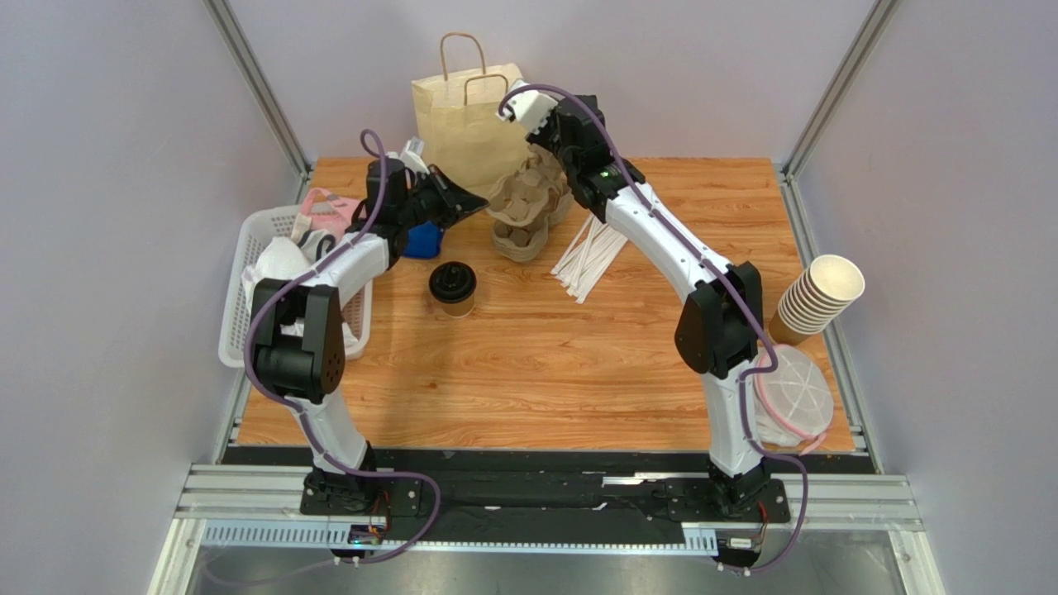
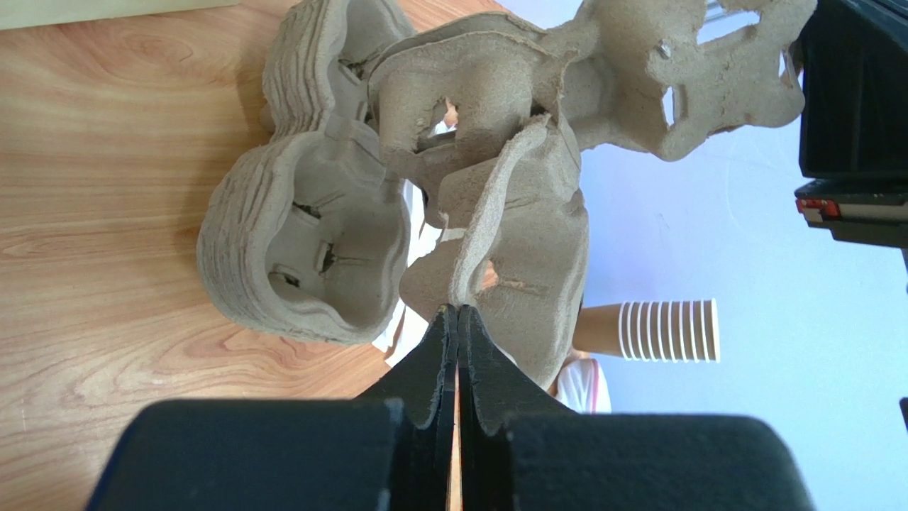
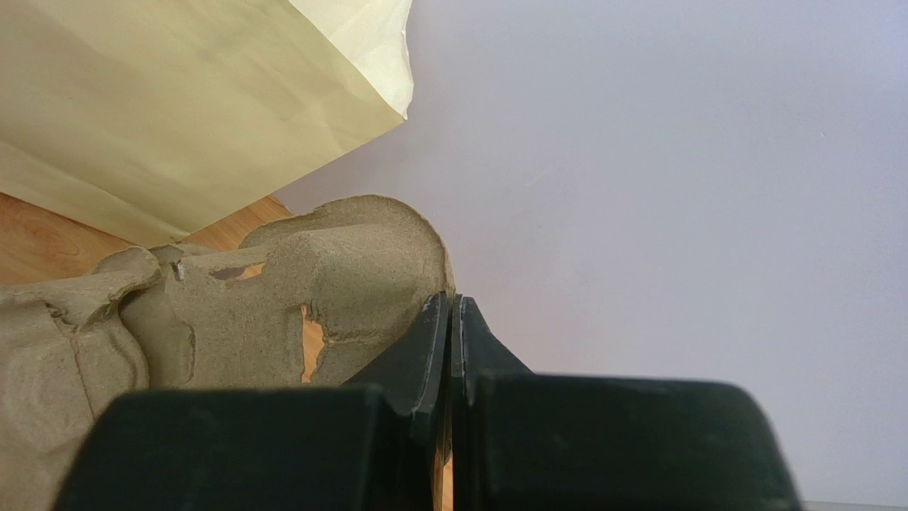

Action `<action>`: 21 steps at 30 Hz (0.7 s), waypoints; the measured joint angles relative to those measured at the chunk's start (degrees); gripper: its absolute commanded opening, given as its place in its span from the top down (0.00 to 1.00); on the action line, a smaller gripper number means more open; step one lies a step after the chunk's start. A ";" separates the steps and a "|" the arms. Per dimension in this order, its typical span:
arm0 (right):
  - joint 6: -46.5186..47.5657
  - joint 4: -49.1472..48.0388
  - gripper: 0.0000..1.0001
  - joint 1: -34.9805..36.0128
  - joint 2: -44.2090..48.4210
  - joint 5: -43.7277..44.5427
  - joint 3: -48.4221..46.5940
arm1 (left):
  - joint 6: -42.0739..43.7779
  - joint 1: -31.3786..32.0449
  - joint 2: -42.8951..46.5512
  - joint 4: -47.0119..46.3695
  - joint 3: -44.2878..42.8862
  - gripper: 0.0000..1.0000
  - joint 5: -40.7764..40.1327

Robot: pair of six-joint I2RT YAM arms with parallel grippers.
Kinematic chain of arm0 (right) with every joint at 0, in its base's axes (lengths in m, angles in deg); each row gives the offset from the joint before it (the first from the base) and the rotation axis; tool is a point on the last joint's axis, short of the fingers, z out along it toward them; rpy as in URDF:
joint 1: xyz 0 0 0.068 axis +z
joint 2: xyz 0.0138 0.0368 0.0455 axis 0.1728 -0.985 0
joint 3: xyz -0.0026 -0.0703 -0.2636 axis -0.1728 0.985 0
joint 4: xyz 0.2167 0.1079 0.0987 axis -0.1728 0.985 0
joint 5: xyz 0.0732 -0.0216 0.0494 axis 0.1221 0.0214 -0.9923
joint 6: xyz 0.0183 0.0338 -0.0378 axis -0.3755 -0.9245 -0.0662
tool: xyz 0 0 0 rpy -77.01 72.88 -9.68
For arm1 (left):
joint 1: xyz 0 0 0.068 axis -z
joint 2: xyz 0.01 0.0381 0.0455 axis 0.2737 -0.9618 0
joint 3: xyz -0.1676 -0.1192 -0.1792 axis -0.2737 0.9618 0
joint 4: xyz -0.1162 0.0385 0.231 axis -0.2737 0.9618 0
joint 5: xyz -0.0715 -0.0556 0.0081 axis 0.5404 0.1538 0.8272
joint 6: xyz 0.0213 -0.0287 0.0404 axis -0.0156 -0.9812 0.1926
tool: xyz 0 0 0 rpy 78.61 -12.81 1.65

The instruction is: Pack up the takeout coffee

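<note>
The takeout coffee point(image 1: 452, 285), a tan cup with a black lid, stands on the wooden table left of centre, apart from both grippers. The paper bag point(image 1: 470, 118) stands upright at the back. In front of it is a stack of grey pulp cup carriers point(image 1: 528, 213). My left gripper point(image 1: 479, 203) is shut on the edge of the top carrier point(image 2: 512, 229), which tilts up off the stack point(image 2: 309, 240). My right gripper point(image 1: 569, 115) is shut on the other edge of that carrier point(image 3: 352, 287), with the bag point(image 3: 181, 96) just behind.
A white basket point(image 1: 248, 310) with packets sits at the left edge. White stirrers point(image 1: 590, 260) lie right of the carriers. A stack of lidless cups point(image 1: 820, 298) and a round white mesh bag are at the right edge. A blue object point(image 1: 425, 239) lies near the left gripper.
</note>
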 measured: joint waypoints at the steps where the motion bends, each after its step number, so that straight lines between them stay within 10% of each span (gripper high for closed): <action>1: 0.02 -0.33 1.00 -0.09 0.00 -0.02 0.00 | 0.07 0.00 0.11 0.00 0.00 1.00 0.07; 9: -1.51 -0.20 1.00 -0.33 0.02 -0.68 0.00 | 0.57 0.02 0.35 0.04 -0.07 0.98 0.74; 16: -4.44 0.59 1.00 -0.48 3.63 -4.72 4.57 | 1.84 0.52 -0.50 1.36 -1.81 0.53 2.60; 21: -4.44 -1.27 1.00 0.17 6.27 -6.21 9.01 | 1.90 0.44 -0.50 1.64 -1.81 0.40 4.20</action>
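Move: Both hands already pinch the lifted cup tray. Its middle lies some 5 cm ahead of the left hand, 6 to its right and 5 higher. The tray stack is on the table about 6 cm ahead, 7 right and 17 below, the lidded cup 9 back and 7 left. From the right hand, the tray's middle is roughly 5 cm back, 6 left and 6 lower; the paper bag stands 6 ahead, 13 left and 16 below. Nearly in place, the left hand opens its fingers to about half around the tray's lower rim, drifting about 1 cm right and back as it turns slightly clockwise. The right hand keeps its pinch on the tray's upper end; after a brief hold it draws back about 2.5 cm, edging left and down with a slight roll. ##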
